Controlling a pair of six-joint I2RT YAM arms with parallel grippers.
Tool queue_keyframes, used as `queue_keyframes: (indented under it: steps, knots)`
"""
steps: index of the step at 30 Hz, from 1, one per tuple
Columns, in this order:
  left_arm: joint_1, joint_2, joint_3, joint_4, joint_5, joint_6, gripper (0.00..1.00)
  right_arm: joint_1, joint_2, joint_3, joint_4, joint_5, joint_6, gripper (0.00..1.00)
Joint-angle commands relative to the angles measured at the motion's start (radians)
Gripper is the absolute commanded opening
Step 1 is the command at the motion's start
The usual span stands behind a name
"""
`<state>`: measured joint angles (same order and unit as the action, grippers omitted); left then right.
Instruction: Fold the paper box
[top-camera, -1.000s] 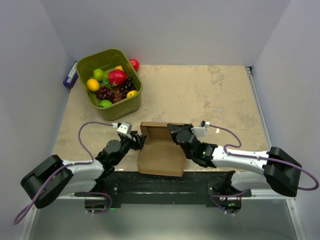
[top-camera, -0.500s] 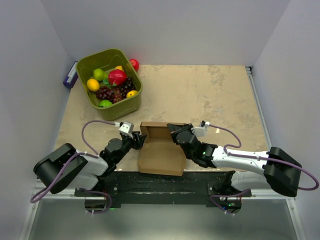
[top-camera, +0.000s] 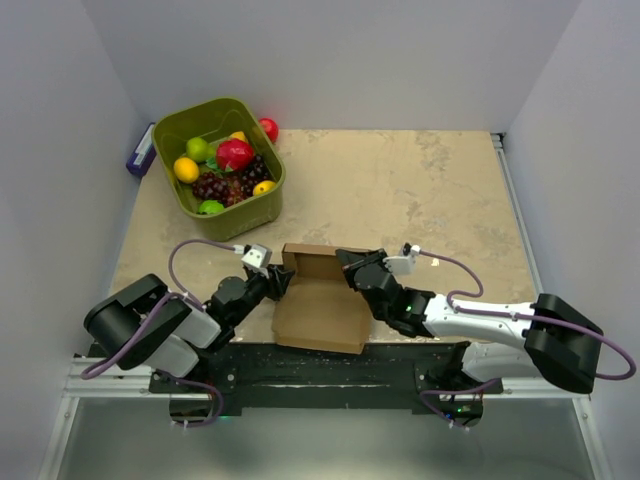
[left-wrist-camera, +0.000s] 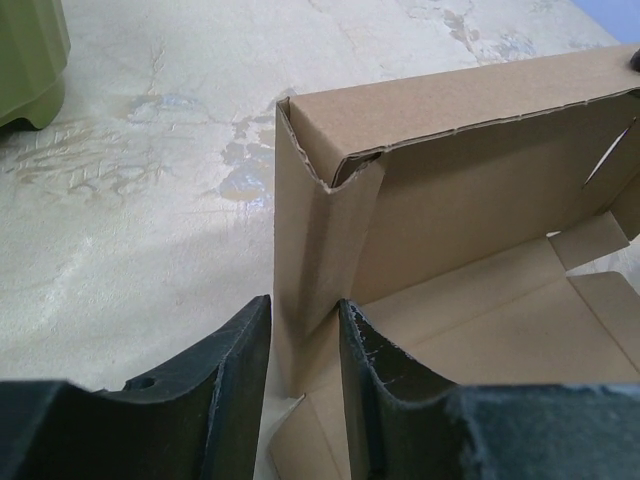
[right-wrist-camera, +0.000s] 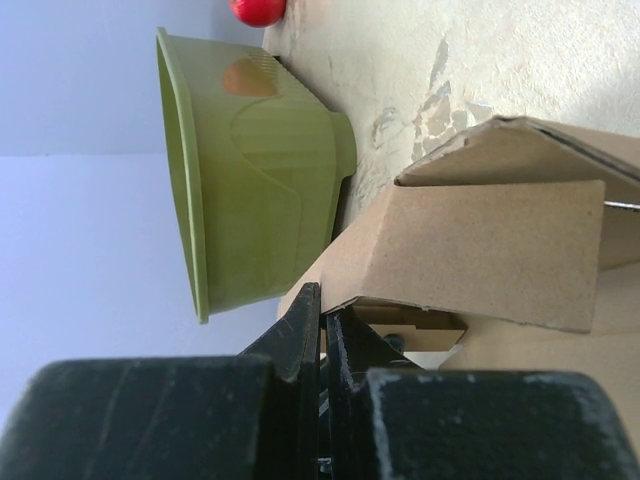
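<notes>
The brown paper box (top-camera: 320, 305) lies open at the table's near edge, its back wall raised. My left gripper (top-camera: 279, 283) is at the box's left back corner. In the left wrist view its jaws (left-wrist-camera: 305, 345) stand on either side of the upright left wall (left-wrist-camera: 320, 250) and are closing on it. My right gripper (top-camera: 350, 266) is at the box's right back corner. In the right wrist view its gripper (right-wrist-camera: 322, 305) is almost fully closed on a thin cardboard edge of the box (right-wrist-camera: 480, 250), under a folded flap.
A green basket (top-camera: 218, 160) full of fruit stands at the back left, and also shows in the right wrist view (right-wrist-camera: 250, 170). A red ball (top-camera: 268, 129) lies behind it. A purple object (top-camera: 140, 152) lies at the table's left edge.
My left arm's rear links have swung right and toward the box. Both grippers stay at the box's back corners, and the box has barely moved.
</notes>
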<state>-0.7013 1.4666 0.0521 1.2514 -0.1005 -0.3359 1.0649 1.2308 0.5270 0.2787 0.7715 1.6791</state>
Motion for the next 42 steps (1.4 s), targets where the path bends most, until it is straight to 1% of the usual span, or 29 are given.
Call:
queue_keyframes:
  steps: [1,15,25,26,28,29,30,32,33,35,37,42]
  knots:
    - [0.008,0.015,0.015,0.079,0.016,0.032,0.36,0.012,0.013,-0.028,0.002,0.035,-0.048,0.0]
    - [0.008,0.037,0.038,0.083,0.048,0.044,0.32,0.047,0.01,-0.044,-0.038,0.091,-0.082,0.0]
    - [0.006,0.072,0.072,0.106,0.048,0.026,0.18,0.063,0.021,-0.022,-0.049,0.107,-0.099,0.0]
    - [0.006,0.077,0.074,0.106,0.045,0.017,0.15,0.063,0.022,-0.021,-0.049,0.107,-0.101,0.0]
    - [0.002,0.086,0.078,0.095,0.012,0.005,0.11,0.067,0.024,-0.015,-0.055,0.11,-0.101,0.0]
    - [-0.001,0.086,0.08,0.085,-0.008,0.002,0.08,0.066,0.024,-0.013,-0.056,0.112,-0.101,0.0]
    - [-0.015,0.078,0.084,0.065,-0.068,0.001,0.06,0.07,0.025,-0.012,-0.061,0.114,-0.102,0.0]
    - [-0.035,0.066,0.094,0.007,-0.123,0.015,0.02,0.072,0.022,-0.009,-0.064,0.118,-0.104,0.0]
    - [-0.053,0.055,0.098,-0.013,-0.18,0.02,0.0,0.075,0.022,-0.009,-0.065,0.121,-0.107,0.0]
    - [-0.07,0.043,0.115,-0.076,-0.235,0.035,0.0,0.076,0.022,-0.009,-0.065,0.124,-0.104,0.0]
    - [-0.096,0.034,0.133,-0.134,-0.321,0.041,0.0,0.078,0.021,-0.009,-0.067,0.129,-0.104,0.0]
    - [-0.124,0.028,0.16,-0.224,-0.488,0.064,0.0,0.081,0.006,-0.01,-0.087,0.141,-0.094,0.0]
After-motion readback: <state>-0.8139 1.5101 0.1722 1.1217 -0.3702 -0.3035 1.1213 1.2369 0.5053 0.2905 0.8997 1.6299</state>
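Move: The cardboard box's left end panel stands between the open left fingertips and just beyond, about 2 cm ahead and 1 cm right, level with them. The raised far wall's middle is some 5 cm ahead and 9 cm right, slightly higher; the box floor centres about 8 cm back, 8 cm right and 4 cm below. The right gripper already holds the far wall's top rim; from it the end panel lies about 12 cm left, 1 cm back and 5 cm lower. Close the left gripper on the box's left end panel, one finger inside and one outside, until it is pinched. As the fingers shut, push about 2 cm forward, then turn the wrist some 10 degrees, counter-clockwise and left side up, with the panel gripped. Keep the right gripper shut on the far wall's rim, letting it give only about 1 cm down, right and back. ##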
